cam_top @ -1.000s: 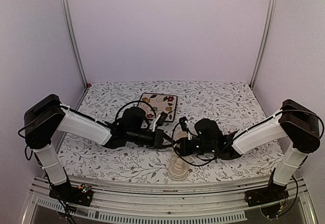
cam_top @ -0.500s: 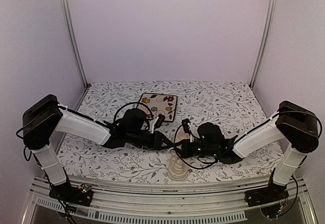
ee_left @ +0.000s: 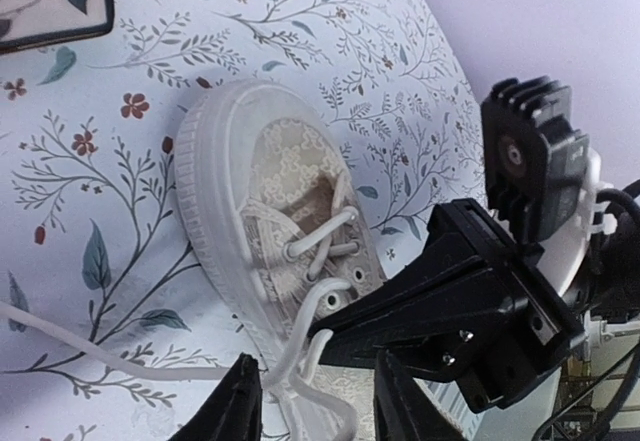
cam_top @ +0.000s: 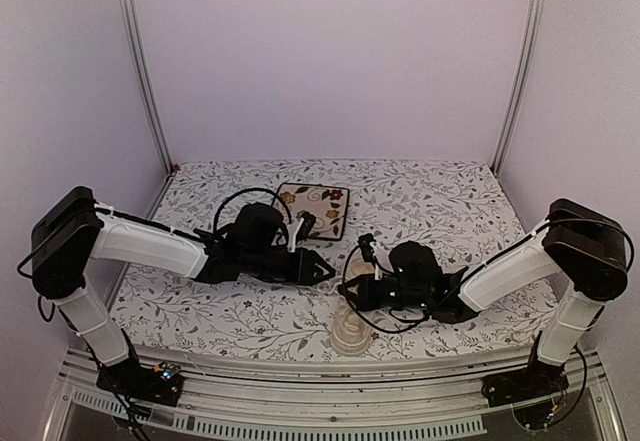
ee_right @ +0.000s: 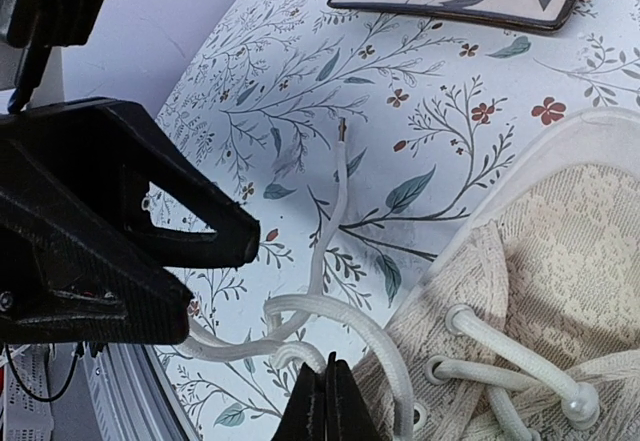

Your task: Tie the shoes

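The cream shoe (ee_left: 262, 196) lies on the floral tabletop close to the front edge (cam_top: 350, 333), its laces (ee_right: 345, 313) untied and looped beside the eyelets. My right gripper (ee_right: 325, 369) is shut, pinching a lace loop (ee_right: 298, 353) at its tips. My left gripper (ee_left: 315, 376) stands open, its fingers (ee_left: 238, 406) either side of hanging lace strands (ee_left: 300, 346) without gripping them. In the top view, the left gripper (cam_top: 327, 270) and right gripper (cam_top: 351, 295) nearly meet just above the shoe.
A square floral plate (cam_top: 313, 207) with a dark rim lies behind the grippers. One loose lace end (ee_right: 342, 166) trails across the table toward it. The metal rail of the table front (cam_top: 330, 371) runs just below the shoe.
My left gripper has gone from shut to open, letting go of the lace, and its arm has shifted slightly back. The right gripper has barely moved and stays shut.
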Available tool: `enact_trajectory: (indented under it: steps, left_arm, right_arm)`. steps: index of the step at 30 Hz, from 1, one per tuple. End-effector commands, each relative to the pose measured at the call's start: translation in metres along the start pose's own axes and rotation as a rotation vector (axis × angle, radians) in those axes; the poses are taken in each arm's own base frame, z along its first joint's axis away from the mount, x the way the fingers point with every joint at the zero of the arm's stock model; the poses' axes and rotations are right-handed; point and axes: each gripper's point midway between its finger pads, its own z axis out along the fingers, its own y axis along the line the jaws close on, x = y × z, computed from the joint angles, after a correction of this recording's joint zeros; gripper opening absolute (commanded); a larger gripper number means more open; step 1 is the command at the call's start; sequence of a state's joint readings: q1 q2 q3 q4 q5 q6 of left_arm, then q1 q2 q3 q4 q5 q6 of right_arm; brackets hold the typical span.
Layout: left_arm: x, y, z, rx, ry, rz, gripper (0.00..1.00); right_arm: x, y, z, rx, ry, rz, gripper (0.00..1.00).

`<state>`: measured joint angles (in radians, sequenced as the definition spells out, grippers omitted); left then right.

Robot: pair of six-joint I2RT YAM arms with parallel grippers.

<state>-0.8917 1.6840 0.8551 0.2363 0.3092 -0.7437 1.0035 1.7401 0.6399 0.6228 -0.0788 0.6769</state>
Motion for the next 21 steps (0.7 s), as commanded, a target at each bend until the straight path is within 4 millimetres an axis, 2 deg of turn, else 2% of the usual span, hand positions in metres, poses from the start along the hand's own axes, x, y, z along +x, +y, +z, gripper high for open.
enact_trajectory:
  steps: [1,8,12,16,21]
  left_arm:
    - [-0.011,0.019,0.006,-0.058,-0.011,-0.024,0.39]
    - [-0.019,0.045,0.015,-0.09,0.007,-0.07,0.41]
    - [-0.011,0.053,0.027,-0.091,0.073,-0.066,0.4]
    - [-0.003,0.048,0.036,-0.032,0.125,-0.037,0.38]
    - [-0.001,0.037,0.036,0.04,0.133,-0.009,0.37]
  right_arm:
    - [0.003,-0.003,-0.006,0.016,-0.008,0.006,0.02]
    - [0.002,-0.003,-0.006,0.015,-0.011,0.007,0.02]
    - [0.001,-0.003,-0.006,0.016,-0.014,0.007,0.02]
    - [0.002,-0.004,-0.007,0.02,-0.013,0.006,0.02]
    - [0.001,-0.005,-0.006,0.025,-0.016,0.006,0.02]
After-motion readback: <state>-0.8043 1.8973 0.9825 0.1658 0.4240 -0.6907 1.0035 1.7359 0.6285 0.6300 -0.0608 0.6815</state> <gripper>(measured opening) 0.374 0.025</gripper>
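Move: From the open left fingers, the loose lace strand runs out over the table some 4 cm ahead, 2 cm to the left and 8 cm below. The lace loop pinched by the right hand sits about 2 cm back, 2 cm right and 3 cm lower; the shoe's middle is 4 cm back, 7 cm right and 6 cm down. From the right hand the loose strand lies about 7 cm ahead, 6 cm left and 5 cm below. Sweeping forward about 4 cm while sinking, the left hand goes along the far side of the held loop towards the loose lace strand, then eases back 1 cm as it keeps dropping, some 5 cm down in all. Its fingers stay part-open and tip slightly. The right hand stays in place, still pinching the lace at the loop. ##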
